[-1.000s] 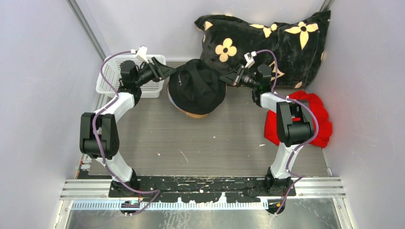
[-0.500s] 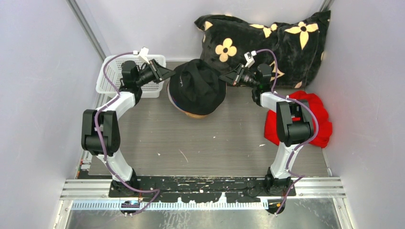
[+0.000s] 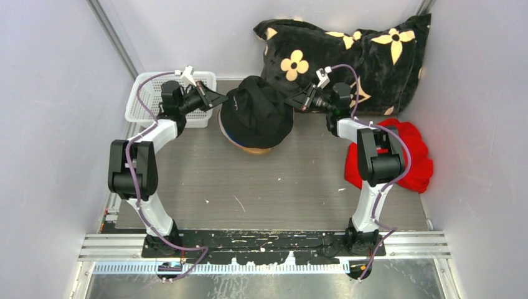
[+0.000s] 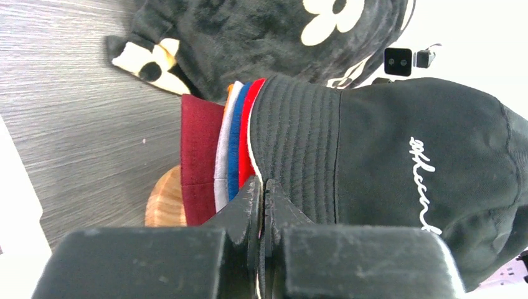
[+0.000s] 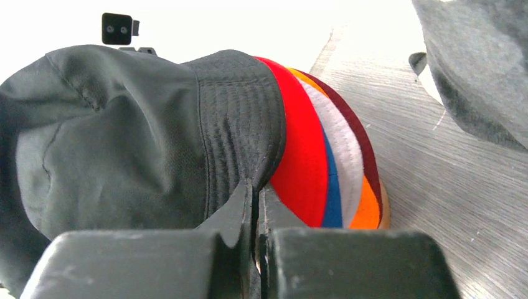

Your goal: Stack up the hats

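Note:
The hats sit stacked on a tan hat at the back centre, with the black hat on top. The left wrist view shows the maroon, pale grey, blue and red brims under the black hat. An orange brim shows in the right wrist view. My left gripper is shut on the black hat's left brim edge. My right gripper is shut on the black hat's right brim edge.
A white mesh basket stands at the back left beside the left arm. A black pillow with cream flowers leans at the back right. A red cloth bundle lies at the right, partly behind the right arm. Walls close in both sides.
My left gripper has gone from open to shut on the black hat's brim. The right gripper stays shut on the opposite brim and has shifted slightly towards the back.

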`<state>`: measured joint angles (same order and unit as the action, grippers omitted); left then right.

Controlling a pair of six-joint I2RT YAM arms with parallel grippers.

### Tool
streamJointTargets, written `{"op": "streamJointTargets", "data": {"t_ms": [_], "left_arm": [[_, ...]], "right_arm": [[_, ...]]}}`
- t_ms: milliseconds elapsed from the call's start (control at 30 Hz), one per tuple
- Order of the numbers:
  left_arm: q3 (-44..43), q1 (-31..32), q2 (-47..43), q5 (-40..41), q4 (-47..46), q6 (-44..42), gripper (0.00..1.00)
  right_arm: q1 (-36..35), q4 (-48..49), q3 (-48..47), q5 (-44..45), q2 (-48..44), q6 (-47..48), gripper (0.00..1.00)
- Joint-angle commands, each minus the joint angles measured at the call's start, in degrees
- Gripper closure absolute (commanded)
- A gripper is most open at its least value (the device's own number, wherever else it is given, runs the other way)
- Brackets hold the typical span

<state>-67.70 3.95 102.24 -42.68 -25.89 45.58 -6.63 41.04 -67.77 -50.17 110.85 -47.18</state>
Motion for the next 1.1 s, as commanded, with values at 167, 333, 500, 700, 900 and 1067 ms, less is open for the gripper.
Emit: {"op": "streamJointTargets", "data": {"t_ms": [167,333,500,700,900,1067], "left_arm": [[5.35,-2.83,1.51,7.43,-0.48,-3.12,1.0],[9.27,-3.15,-1.32,10.18,1.06,-4.88,1.0],[13.56,-3.15,-5.89,12.49,0.76,-5.8,1.0],[13.93,-3.07,-11.57,13.03,2.37,-6.38,1.0],[14.53,-1.77,-14.06,13.35,3.02,-6.38,1.0],[17.27,0.71,-17.11,14.86,2.22,-6.42,1.0]], "right_arm": [[0.17,0.97,-0.34,3.85,3.14,1.52,0.99],[0.2,1.79,1.97,4.03,3.55,1.83,0.99],[0.13,3.87,4.82,4.04,3.14,1.61,0.99],[0.18,4.15,6.75,4.03,0.53,2.15,0.99],[0.13,3.45,5.01,4.33,-2.22,2.19,0.81],[0.27,-0.21,1.96,6.56,-4.3,3.71,0.37]]}}
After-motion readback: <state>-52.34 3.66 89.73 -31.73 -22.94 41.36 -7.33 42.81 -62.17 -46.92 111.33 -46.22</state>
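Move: Both grippers already pinch the black hat's brim, one at each side. The hat stack on its wooden stand has its middle about 8 cm to the right of the left hand, 5 cm back and some 7 cm below. The white basket stands about 17 cm to the left of the left hand, level with it. From the right hand the stack lies roughly 9 cm left and 4 cm back, 5 cm below; the black pillow is about 17 cm right and 10 cm farther out. Lower the black hat's brim onto the stack with both grippers, the left sinking about 5 cm, then drawing back 4 cm and left 3 cm and rising again slightly as it turns some 10 degrees counter-clockwise. Sink the right about 4 cm, easing back towards the end, then open its fingers to let go of the brim; keep the left pinch shut. ##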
